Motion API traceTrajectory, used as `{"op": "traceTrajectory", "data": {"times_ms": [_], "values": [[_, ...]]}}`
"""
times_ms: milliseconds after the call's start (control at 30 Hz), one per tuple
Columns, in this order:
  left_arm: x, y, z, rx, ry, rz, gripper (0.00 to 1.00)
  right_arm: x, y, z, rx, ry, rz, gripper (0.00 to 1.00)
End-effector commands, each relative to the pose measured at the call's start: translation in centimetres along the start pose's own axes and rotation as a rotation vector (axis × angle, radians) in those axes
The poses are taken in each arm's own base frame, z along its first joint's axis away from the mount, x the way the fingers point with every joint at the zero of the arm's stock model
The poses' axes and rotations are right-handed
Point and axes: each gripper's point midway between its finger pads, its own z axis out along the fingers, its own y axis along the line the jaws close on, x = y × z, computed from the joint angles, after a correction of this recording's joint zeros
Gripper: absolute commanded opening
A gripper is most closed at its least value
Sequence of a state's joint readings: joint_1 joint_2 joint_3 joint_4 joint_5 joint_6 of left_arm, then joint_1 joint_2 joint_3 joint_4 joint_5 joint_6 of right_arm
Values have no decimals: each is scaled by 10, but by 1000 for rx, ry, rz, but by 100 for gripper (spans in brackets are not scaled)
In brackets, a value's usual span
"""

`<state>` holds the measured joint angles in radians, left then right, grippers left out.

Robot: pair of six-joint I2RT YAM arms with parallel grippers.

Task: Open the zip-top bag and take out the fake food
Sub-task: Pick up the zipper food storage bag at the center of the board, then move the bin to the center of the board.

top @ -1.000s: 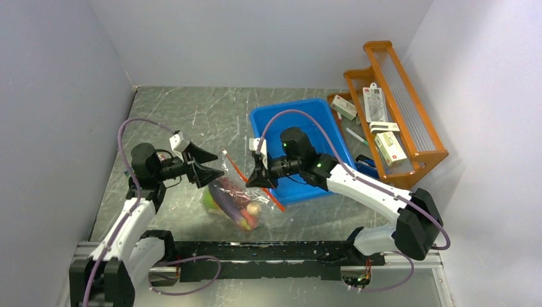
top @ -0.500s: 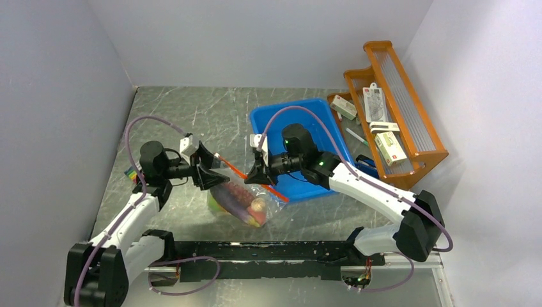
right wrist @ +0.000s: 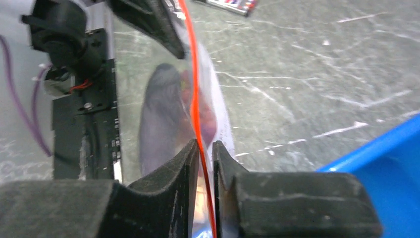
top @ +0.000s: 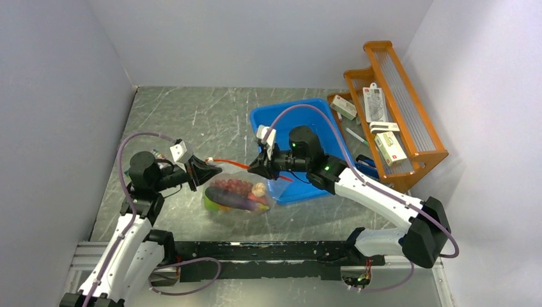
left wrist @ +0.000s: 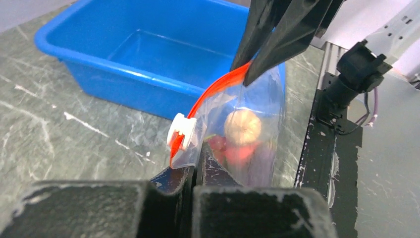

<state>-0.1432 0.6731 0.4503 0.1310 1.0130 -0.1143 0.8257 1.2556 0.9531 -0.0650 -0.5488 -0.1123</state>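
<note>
The zip-top bag (top: pixel 238 192) hangs stretched between both grippers, its red-orange zip strip (top: pixel 233 164) running level along the top. My left gripper (top: pixel 208 171) (left wrist: pixel 197 163) is shut on the bag's left corner, just below the white slider (left wrist: pixel 181 134). My right gripper (top: pixel 259 167) (right wrist: pixel 205 146) stands around the strip (right wrist: pixel 194 89) with a narrow gap between its pads, so it is slightly open. The fake food (top: pixel 236 193) lies inside the bag: a beige bulb (left wrist: pixel 242 126), red pieces and a purple eggplant (right wrist: pixel 158 114).
A blue bin (top: pixel 307 115) (left wrist: pixel 148 49) stands just behind the bag and right gripper. At the far right is a wooden rack (top: pixel 396 109) holding small boxes. The black base rail (top: pixel 268 252) runs along the near edge. A marker pack (right wrist: pixel 233 4) lies on the table.
My left gripper has closed on the bag's left corner. The bag now hangs level between the arms. The right jaws have eased slightly apart.
</note>
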Motion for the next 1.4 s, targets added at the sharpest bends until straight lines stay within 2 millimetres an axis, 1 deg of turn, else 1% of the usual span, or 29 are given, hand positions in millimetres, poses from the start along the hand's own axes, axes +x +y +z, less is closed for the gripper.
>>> {"op": "traceTrajectory", "data": {"times_ms": [0, 33, 67, 100, 133, 167, 233, 300, 367, 467, 500, 533, 600, 667, 733, 767, 800, 833, 933, 1000, 1067, 1100, 1133, 1167, 1200, 1267, 1333, 1367], "values": [[6, 8, -8, -110, 30, -31, 7, -20, -40, -14, 263, -76, 60, 22], [8, 8, -9, -124, 37, -37, 7, -20, -53, -20, 354, -77, 95, 27], [10, 8, -11, -136, 46, -47, 7, -17, -64, -26, 434, -76, 135, 38], [12, 7, -13, -143, 54, -52, 7, -15, -76, -33, 512, -77, 181, 51], [13, 4, -15, -139, 61, -54, 7, -12, -83, -38, 562, -76, 236, 63], [14, 0, -16, -130, 69, -57, 7, -10, -89, -41, 586, -78, 285, 72], [15, -8, -19, -102, 86, -51, 7, -3, -105, -48, 645, -91, 410, 77], [5, -17, -21, -75, 93, -18, 7, 15, -121, -48, 666, -79, 555, 78], [-7, -29, -22, -25, 60, 6, 7, 35, -134, -38, 632, -37, 709, 79], [-20, -43, -21, 40, 12, 8, 7, 59, -140, -6, 546, 94, 842, 82], [-21, -45, -21, 51, 7, 2, 7, 60, -145, 5, 524, 122, 859, 82], [-20, -46, -21, 56, 7, -1, 7, 62, -145, 16, 480, 147, 869, 82], [-22, -47, -22, 46, -1, 1, 7, 71, -157, 33, 472, 184, 877, 82], [-26, -50, -23, 48, -16, -2, 7, 73, -169, 50, 447, 205, 859, 82], [-28, -54, -24, 60, -26, -18, 7, 79, -177, 67, 402, 256, 840, 82], [-29, -55, -24, 64, -30, -30, 7, 79, -177, 75, 364, 282, 819, 81], [-28, -56, -24, 68, -32, -41, 7, 87, -177, 87, 322, 322, 801, 80], [-27, -57, -24, 72, -33, -55, 7, 90, -177, 94, 299, 350, 780, 80], [-22, -53, -23, 54, -28, -86, 7, 88, -181, 108, 260, 372, 697, 79], [-19, -51, -22, 40, -25, -98, 7, 84, -192, 103, 289, 348, 659, 79], [-16, -47, -22, 26, -20, -111, 7, 75, -205, 86, 371, 345, 632, 80], [-15, -46, -21, 21, -17, -116, 7, 68, -208, 76, 400, 338, 601, 80], [-14, -46, -21, 22, -15, -120, 7, 57, -207, 66, 415, 321, 554, 80], [-13, -46, -20, 25, -16, -124, 7, 41, -204, 56, 420, 285, 504, 80], [-11, -45, -20, 31, -16, -132, 7, 19, -197, 41, 423, 228, 455, 80], [-9, -45, -17, 42, -24, -149, 7, -11, -176, 20, 396, 118, 362, 80], [-6, -43, -15, 52, -30, -159, 7, -25, -146, 3, 337, 23, 269, 79], [-4, -43, -15, 57, -28, -162, 7, -22, -125, -2, 285, -12, 234, 77]]}}
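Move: My left and right hands both have the zip of the food bag between their fingers, some 9 cm apart. The bag's middle hangs about 10 cm below, 3 cm back and 5 cm to the right of my left hand, 4 cm to the left of my right. From my right hand the blue bin's left wall stands about 15 cm ahead, 1 cm right and 13 cm down; the bin's middle is about 14 cm ahead and 15 cm right, 17 cm down. I spread my right fingers and let go of the zip, swing that hand about 20 cm forward and down some 13 cm to the bin's left wall, tipping it downward and turning it clockwise, then lift it about 7 cm, easing back and right, fingers still wide. My left hand keeps its pinch on the zip end and draws the bag about 5 cm back. ##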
